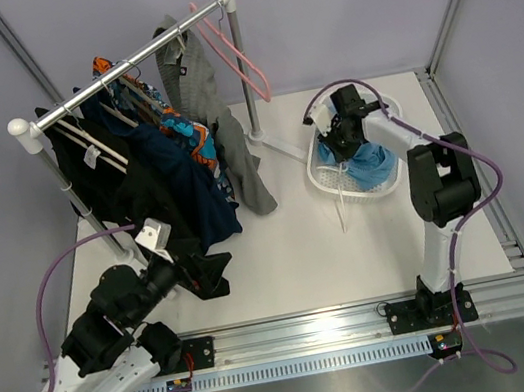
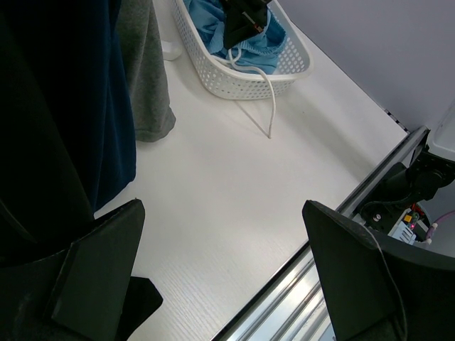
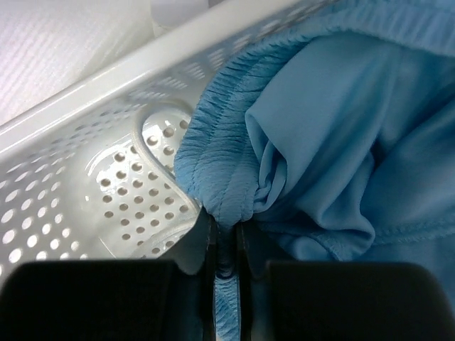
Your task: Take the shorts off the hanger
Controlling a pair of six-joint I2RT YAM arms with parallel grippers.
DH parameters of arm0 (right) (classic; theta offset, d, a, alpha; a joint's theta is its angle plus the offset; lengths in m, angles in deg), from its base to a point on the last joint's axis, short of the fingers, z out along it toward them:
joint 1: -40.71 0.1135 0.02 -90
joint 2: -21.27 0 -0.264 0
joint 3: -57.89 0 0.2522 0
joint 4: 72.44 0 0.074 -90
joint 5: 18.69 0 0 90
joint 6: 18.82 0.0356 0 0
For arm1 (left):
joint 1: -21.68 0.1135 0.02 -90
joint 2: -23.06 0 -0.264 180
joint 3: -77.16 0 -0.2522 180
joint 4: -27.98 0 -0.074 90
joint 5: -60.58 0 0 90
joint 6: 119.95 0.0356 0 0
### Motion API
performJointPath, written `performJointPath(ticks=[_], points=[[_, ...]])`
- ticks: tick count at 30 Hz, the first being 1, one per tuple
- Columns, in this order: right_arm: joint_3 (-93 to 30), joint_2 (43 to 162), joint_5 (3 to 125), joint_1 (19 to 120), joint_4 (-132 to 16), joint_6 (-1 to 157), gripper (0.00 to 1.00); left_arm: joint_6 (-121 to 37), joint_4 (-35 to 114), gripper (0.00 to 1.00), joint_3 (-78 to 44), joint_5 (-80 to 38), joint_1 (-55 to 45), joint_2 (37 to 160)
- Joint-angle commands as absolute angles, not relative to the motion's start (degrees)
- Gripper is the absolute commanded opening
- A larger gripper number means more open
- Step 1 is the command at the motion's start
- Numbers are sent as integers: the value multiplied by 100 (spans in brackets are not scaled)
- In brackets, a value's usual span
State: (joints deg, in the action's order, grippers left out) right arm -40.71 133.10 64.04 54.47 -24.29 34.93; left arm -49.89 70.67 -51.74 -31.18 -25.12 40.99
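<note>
The light blue shorts (image 1: 373,164) (image 3: 334,128) lie bunched in a white perforated basket (image 1: 325,180) (image 3: 92,92) at the right of the table. My right gripper (image 1: 338,137) (image 3: 226,234) reaches down into the basket and is shut on the shorts' ribbed waistband. Their white drawstring (image 2: 270,99) trails over the basket rim onto the table. The grey top hangs from the clothes rail (image 1: 127,62), its hem reaching the table. My left gripper (image 1: 199,268) (image 2: 222,213) is open and holds nothing, beside the dark hanging clothes.
Black, navy and orange-and-blue patterned clothes (image 1: 152,175) hang on the rail at the left. An empty pink hanger (image 1: 243,57) dangles at the rail's right end. The rack's upright post (image 1: 241,68) stands between the clothes and the basket. An aluminium rail (image 1: 365,320) runs along the near edge.
</note>
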Motion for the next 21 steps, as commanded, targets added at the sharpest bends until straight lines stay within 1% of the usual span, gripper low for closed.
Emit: performJointPath(ticks=[1,2,6,7,12,15,17,21], points=[[-4691,12658,5526,5030,-2309,4223,0,-5008,6995,99,-5032,-3196,-2534,3958],[-4988,12613,5313,4890,-2178,4374,0,-5016,7048,99,-5023,-3231,-2525,3888],[-5535,12525,4451,4126,-2010,4955,0,-5060,7066,99,-5084,-3276,-2525,3738],[-5606,12594,4137,4011,-1983,5156,0,-5069,7057,99,-5102,-3284,-2525,3721],[-6063,13095,3590,3536,-1834,5719,0,-5043,6978,99,-5076,-3258,-2525,3782],[-6361,13507,3483,3280,-1843,6115,0,-5034,7013,99,-5032,-3258,-2525,3826],[-6599,13649,3544,3245,-1711,6064,0,-5043,7031,99,-5023,-3249,-2525,3826],[-6635,13808,3658,3245,-1675,5905,0,-5087,6996,99,-5067,-3249,-2525,3774]])
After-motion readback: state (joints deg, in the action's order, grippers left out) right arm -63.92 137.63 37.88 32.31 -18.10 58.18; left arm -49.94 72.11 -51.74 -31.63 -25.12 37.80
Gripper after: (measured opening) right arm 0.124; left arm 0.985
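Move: The right hand already holds the shorts' waistband in the basket, whose middle lies about 4 cm ahead and 4 cm right of it, slightly below. The shorts' bulk is some 6 cm to its right and 1 cm back; the rack foot lies about 11 cm left and 6 cm ahead. From the idle left hand the basket is roughly 33 cm ahead, 32 cm right and 22 cm below. Still pinching the shorts, the right hand rises about 14 cm, swinging right-forward over the basket, then sinks slightly. ##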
